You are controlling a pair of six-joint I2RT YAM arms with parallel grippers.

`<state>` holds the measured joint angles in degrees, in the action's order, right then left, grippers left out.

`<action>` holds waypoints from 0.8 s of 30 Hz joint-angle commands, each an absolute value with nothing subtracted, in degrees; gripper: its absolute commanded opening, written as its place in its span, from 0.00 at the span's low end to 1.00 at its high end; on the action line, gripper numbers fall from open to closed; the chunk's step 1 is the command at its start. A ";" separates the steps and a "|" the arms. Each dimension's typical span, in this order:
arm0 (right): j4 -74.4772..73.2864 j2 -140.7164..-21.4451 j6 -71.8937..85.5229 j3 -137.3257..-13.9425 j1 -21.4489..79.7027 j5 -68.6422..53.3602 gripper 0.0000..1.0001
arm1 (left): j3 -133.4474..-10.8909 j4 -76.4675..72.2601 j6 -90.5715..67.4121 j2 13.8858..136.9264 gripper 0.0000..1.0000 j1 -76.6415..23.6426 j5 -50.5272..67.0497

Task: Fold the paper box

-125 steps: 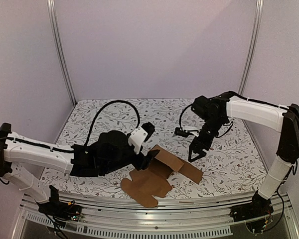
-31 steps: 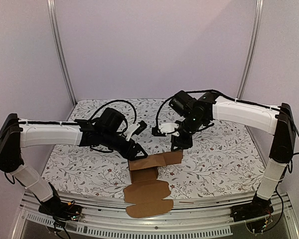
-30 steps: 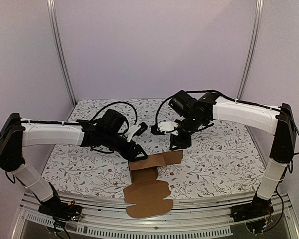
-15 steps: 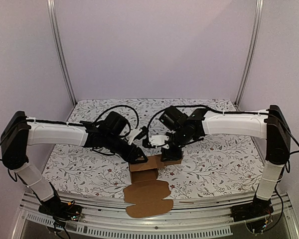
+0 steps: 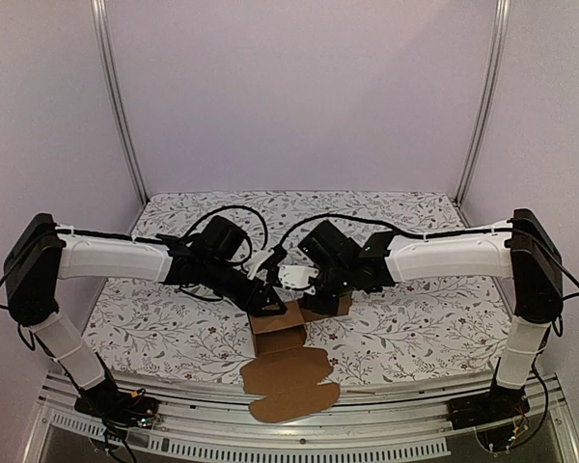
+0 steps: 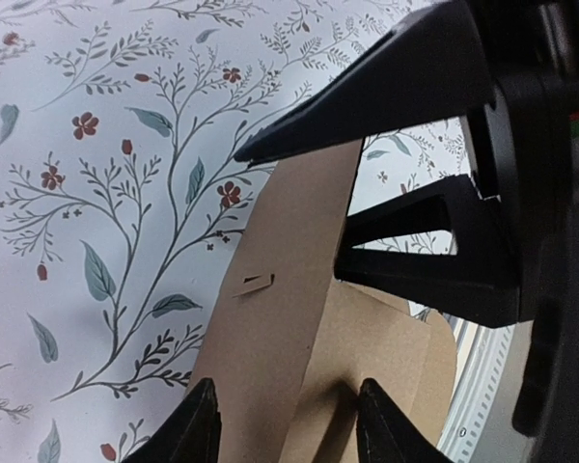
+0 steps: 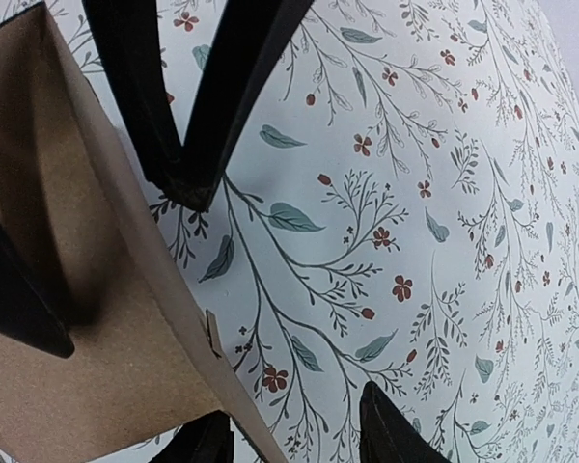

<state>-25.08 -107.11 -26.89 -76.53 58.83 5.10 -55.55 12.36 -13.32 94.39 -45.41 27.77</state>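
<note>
The paper box [image 5: 280,338] is brown cardboard at the near middle of the table, with its back panels raised and a flat flap [image 5: 291,384] lying toward the front edge. My left gripper [image 5: 268,301] is at the box's back left corner. In the left wrist view it [image 6: 288,424] stands open, its fingertips either side of an upright cardboard panel [image 6: 280,318]. My right gripper [image 5: 314,292] meets it from the right. In the right wrist view it [image 7: 294,439] is open astride the panel's edge [image 7: 68,328]. Each wrist view shows the other gripper's fingers close by.
A floral cloth [image 5: 415,318] covers the table. A metal rail [image 5: 299,429] runs along the front edge just past the flat flap. Purple walls with two metal posts [image 5: 121,116] close in the back and sides. Black cables [image 5: 236,212] loop behind the grippers.
The right arm has swung left and down to the box's back right flap. The left gripper has edged left and down to the back left corner, and its jaws have narrowed a little.
</note>
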 commanded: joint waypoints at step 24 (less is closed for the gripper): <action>-37.91 -103.03 -32.25 -80.77 37.99 -9.58 0.45 | -55.28 10.37 -14.94 96.42 0.45 -43.51 30.18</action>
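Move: The box's right flap sticks out between the right hand's still-parted fingers, its middle about 3 cm to the right of this hand, 1 cm ahead and nearly level. The box's top panel lies roughly 8 cm to its left and 1 cm back; the lid panel is some 10 cm back, 5 cm left and 7 cm down. For the left hand, straddling the top panel with its middle about 1 cm below, the flap lies some 12 cm right and 1 cm ahead. The right flap is left standing free: after a brief pause the right hand comes off it, fingers still parted, swinging about 10 cm to the right and some 7 cm each up and forward, away from the box, while the wrist turns a little clockwise. The left hand stays at the top panel, its fingers straddling the cardboard. ##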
